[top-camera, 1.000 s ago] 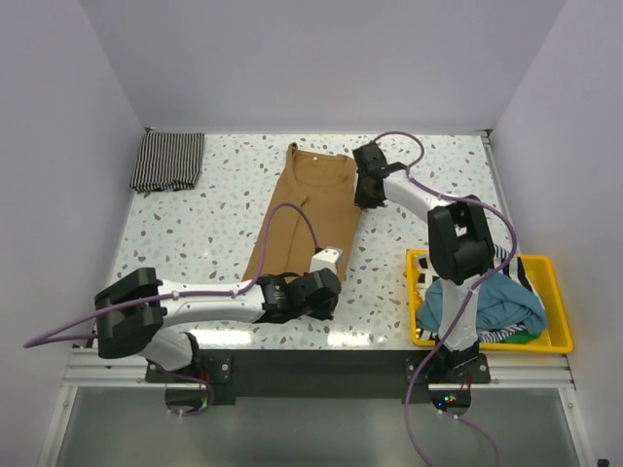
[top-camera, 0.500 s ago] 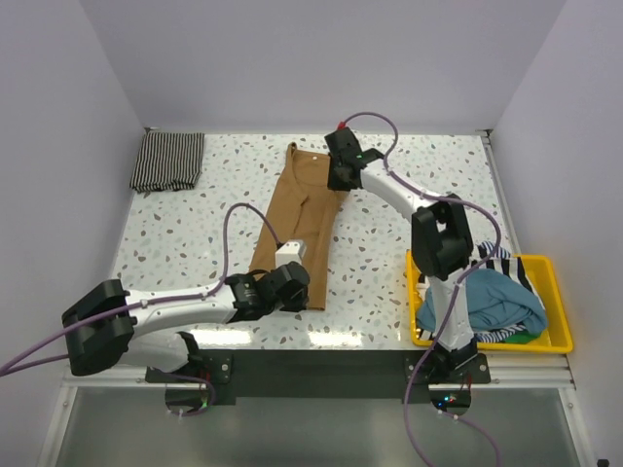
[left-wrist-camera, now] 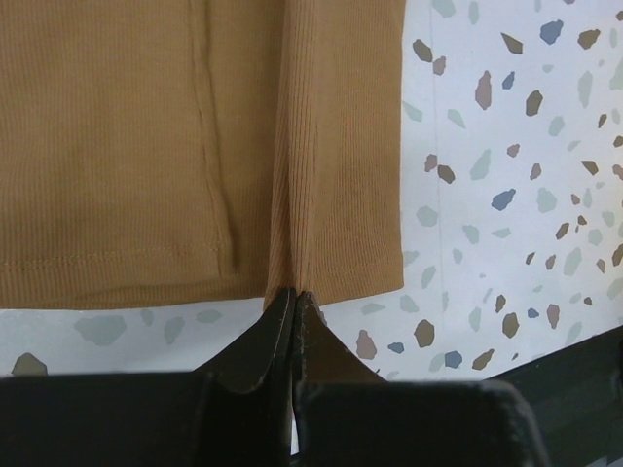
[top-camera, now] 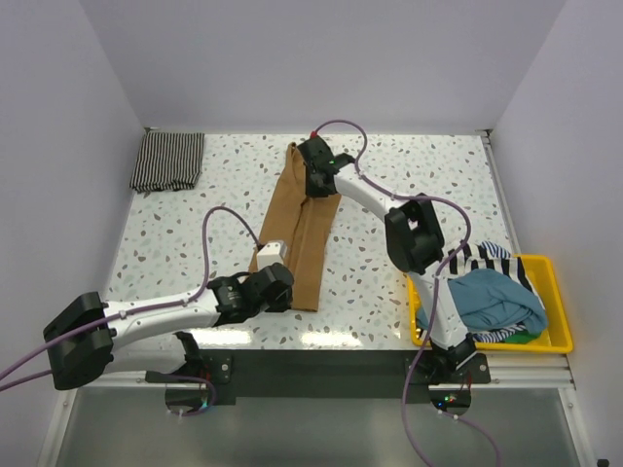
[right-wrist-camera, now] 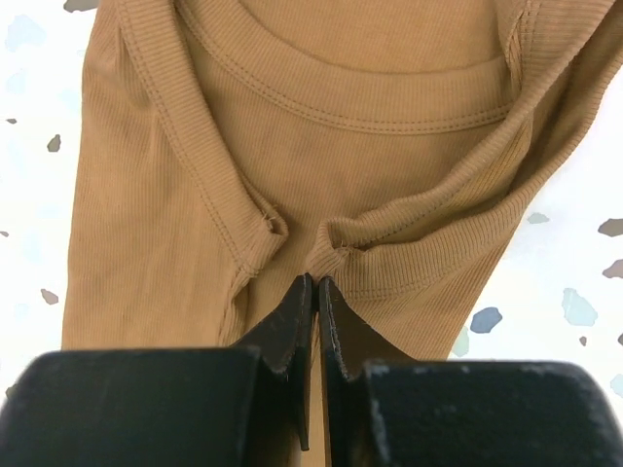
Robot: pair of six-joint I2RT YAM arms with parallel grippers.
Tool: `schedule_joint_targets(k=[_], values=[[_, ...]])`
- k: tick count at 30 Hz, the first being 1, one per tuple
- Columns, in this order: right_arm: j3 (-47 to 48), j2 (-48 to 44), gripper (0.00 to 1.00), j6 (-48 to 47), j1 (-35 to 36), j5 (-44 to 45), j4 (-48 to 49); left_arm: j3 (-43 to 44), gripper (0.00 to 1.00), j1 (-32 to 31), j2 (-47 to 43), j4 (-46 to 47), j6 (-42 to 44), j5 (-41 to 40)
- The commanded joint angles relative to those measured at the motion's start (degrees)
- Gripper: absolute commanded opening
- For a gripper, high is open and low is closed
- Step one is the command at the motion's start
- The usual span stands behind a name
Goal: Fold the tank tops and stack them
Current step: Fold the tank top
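Note:
The tan-brown tank top (top-camera: 304, 222) lies lengthwise in the middle of the table, folded into a narrow strip. My left gripper (top-camera: 276, 283) is shut on its near hem; in the left wrist view the jaws (left-wrist-camera: 295, 296) pinch a ridge of the tan cloth (left-wrist-camera: 175, 146). My right gripper (top-camera: 316, 176) is shut on the far end, by the neckline. The right wrist view shows the fingertips (right-wrist-camera: 316, 283) pinching bunched armhole trim of the tan top (right-wrist-camera: 341, 126). A thin-striped black-and-white tank top (top-camera: 168, 161) lies folded at the far left corner.
A yellow bin (top-camera: 557, 284) stands at the near right, holding a teal top (top-camera: 496, 298) and a broad-striped top (top-camera: 484, 256) draped over its rim. Purple cables loop from both arms. Walls close off the back and both sides of the speckled table (top-camera: 195, 233).
Both grippers have swung left with the tan top's right edge, bringing it in to the middle. The top is now a narrower strip.

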Motion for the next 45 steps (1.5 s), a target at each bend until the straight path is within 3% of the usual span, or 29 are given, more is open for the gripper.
schedule_joint_targets(k=[1, 18, 21, 27, 28, 31, 34, 39, 42, 45], values=[[3.40, 0.22, 0.00, 0.19, 0.57, 1.40, 0.50, -1.15, 0.00, 0.77, -1.70, -1.76, -0.97, -1.39], [5.16, 3.12, 0.02, 0.37, 0.92, 0.52, 2.17, -3.44, 0.01, 3.14, -1.70, -2.28, -0.18, -1.21], [5.25, 3.56, 0.09, 0.28, 0.92, 0.08, 2.70, -3.09, 0.02, 3.32, -1.17, -2.20, 0.43, -1.21], [4.37, 2.16, 0.25, -0.78, 0.92, -0.62, 4.72, -2.21, 0.12, 3.40, -0.73, -2.46, 1.14, -1.39], [4.19, 1.72, 0.27, -1.13, 0.92, -0.71, 5.07, -2.03, 0.17, 3.49, -0.91, -2.89, 1.31, -1.65], [4.45, 0.14, 0.44, -2.01, 0.92, -0.62, 5.51, -0.72, 0.31, 3.58, -1.44, -4.12, 1.66, -2.44], [4.63, -2.06, 0.50, -2.71, 1.01, -0.09, 5.07, 1.13, 0.41, 3.75, -2.23, -5.62, 2.37, -2.97], [-0.28, -7.50, 0.48, -1.83, 1.71, 0.43, 5.07, 5.96, 0.43, 4.19, -4.86, -9.31, 3.59, -5.69], [-4.32, -9.53, 0.47, -1.13, 3.38, 1.31, 4.63, 8.60, 0.43, 8.13, -4.43, -9.32, 6.65, -6.14], [-11.35, -13.39, 0.46, 0.27, 5.75, 2.37, 5.86, 10.10, 0.43, 15.95, -2.94, -6.26, 11.31, -4.20]])
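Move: Pinched in the left fingers is the hem end of the brown tank top's right-hand flap; its place is the middle of the hem, beside the left flap's edge, about 3 cm left and 2 below. The hem's left corner lies some 11 cm left and 2 ahead, its right corner 8 right and level. The right hand's target, the left flap's underarm corner, is about 2 cm left and 1 below, with the left shoulder strap 12 ahead and 4 left. Laying the held flap down along the tank top's middle, the left hand eases about 3 cm left and 2 down, the right a centimetre or two left and about 1 down. Both then open their fingers to nearly half and let go; the left lifts away some 7 cm while swinging forward over the cloth, the right rises about 5 cm and draws back. ##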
